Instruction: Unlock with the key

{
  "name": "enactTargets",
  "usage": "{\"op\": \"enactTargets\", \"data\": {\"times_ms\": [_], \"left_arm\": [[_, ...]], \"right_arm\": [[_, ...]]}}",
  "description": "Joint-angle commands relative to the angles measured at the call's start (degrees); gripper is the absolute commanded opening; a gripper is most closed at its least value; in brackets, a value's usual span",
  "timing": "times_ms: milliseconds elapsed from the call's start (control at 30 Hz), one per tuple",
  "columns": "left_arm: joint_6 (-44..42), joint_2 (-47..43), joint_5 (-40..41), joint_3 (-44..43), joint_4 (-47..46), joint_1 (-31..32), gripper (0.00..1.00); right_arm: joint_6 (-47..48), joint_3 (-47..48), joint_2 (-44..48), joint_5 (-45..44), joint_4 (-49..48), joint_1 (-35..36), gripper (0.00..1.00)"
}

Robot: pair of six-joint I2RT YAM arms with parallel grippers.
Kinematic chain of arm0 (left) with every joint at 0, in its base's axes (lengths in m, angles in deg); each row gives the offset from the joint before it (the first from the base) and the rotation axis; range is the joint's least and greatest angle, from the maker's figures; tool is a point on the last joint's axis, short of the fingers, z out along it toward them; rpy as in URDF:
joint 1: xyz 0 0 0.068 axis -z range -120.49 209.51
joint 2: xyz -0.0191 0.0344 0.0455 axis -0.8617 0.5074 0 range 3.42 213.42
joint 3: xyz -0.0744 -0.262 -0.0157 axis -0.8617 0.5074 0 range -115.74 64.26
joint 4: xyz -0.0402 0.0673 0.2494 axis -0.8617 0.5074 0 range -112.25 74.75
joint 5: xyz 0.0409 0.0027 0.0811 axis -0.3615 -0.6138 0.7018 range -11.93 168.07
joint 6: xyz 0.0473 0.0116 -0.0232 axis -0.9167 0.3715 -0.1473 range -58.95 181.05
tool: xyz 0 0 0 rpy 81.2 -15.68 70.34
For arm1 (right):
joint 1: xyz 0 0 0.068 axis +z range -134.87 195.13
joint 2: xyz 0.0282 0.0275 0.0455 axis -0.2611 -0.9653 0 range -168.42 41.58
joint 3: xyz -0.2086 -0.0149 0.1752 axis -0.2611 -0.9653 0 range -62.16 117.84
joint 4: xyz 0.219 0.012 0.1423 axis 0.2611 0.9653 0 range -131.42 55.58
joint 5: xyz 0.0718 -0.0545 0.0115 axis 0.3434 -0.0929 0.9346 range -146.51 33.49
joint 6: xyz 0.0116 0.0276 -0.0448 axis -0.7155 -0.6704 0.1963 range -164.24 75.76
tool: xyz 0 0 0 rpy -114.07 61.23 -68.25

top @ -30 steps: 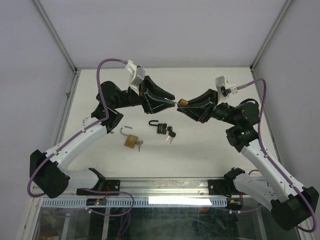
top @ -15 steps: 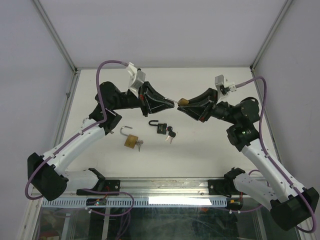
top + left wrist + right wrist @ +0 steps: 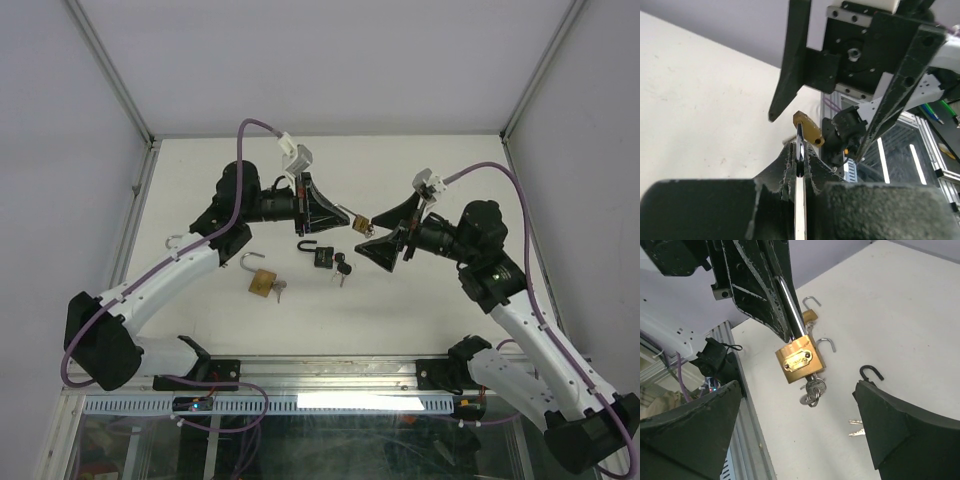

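Note:
A brass padlock (image 3: 352, 220) hangs in the air above the table's middle, and a key (image 3: 812, 389) on a ring sticks in its keyhole. My left gripper (image 3: 340, 214) is shut on its shackle; in the left wrist view the fingertips (image 3: 810, 159) pinch the silver bar with the brass padlock (image 3: 808, 130) beyond them. My right gripper (image 3: 385, 236) stands wide open just right of the lock and touches nothing. In the right wrist view the padlock (image 3: 799, 360) and key dangle between my spread right gripper (image 3: 797, 407) fingers.
On the table below lie a black padlock (image 3: 318, 254) with an open shackle, loose keys (image 3: 342, 268) beside it, and a second brass padlock (image 3: 261, 280) with an open shackle and keys. The table's metal front rail (image 3: 330, 375) runs along the near edge.
My left gripper shut on the padlock's shackle. My right gripper then let go, opened wide and moved slightly left and to the front. The left arm moved down with the lock.

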Motion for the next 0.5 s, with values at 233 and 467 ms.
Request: {"op": "enactTargets", "data": {"times_ms": [233, 467], "left_arm": [[-26.9, 9.3, 3.1, -1.4, 25.2, 4.8, 0.00], [-30.8, 18.7, -2.1, -7.3, 29.0, 13.0, 0.00]], "right_arm": [[8.3, 3.2, 8.4, -14.2, 19.5, -0.4, 1.00], [6.3, 3.9, 13.6, -27.5, 25.4, -0.4, 1.00]]}}
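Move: The left hand has the brass padlock by its shackle and is taking it to bare table some 9 cm back, 6 cm right and 31 cm below. On the table, the black padlock lies about 3 cm ahead and 3 cm left of that hand, its keys level and 1 cm right, the open brass lock 2 cm back and 17 cm left. The held padlock is 3 cm left of the right hand, 1 cm ahead. Still pinching the shackle, the left hand sinks some 18 cm tableward, then also back; open right hand withdraws rightward. ##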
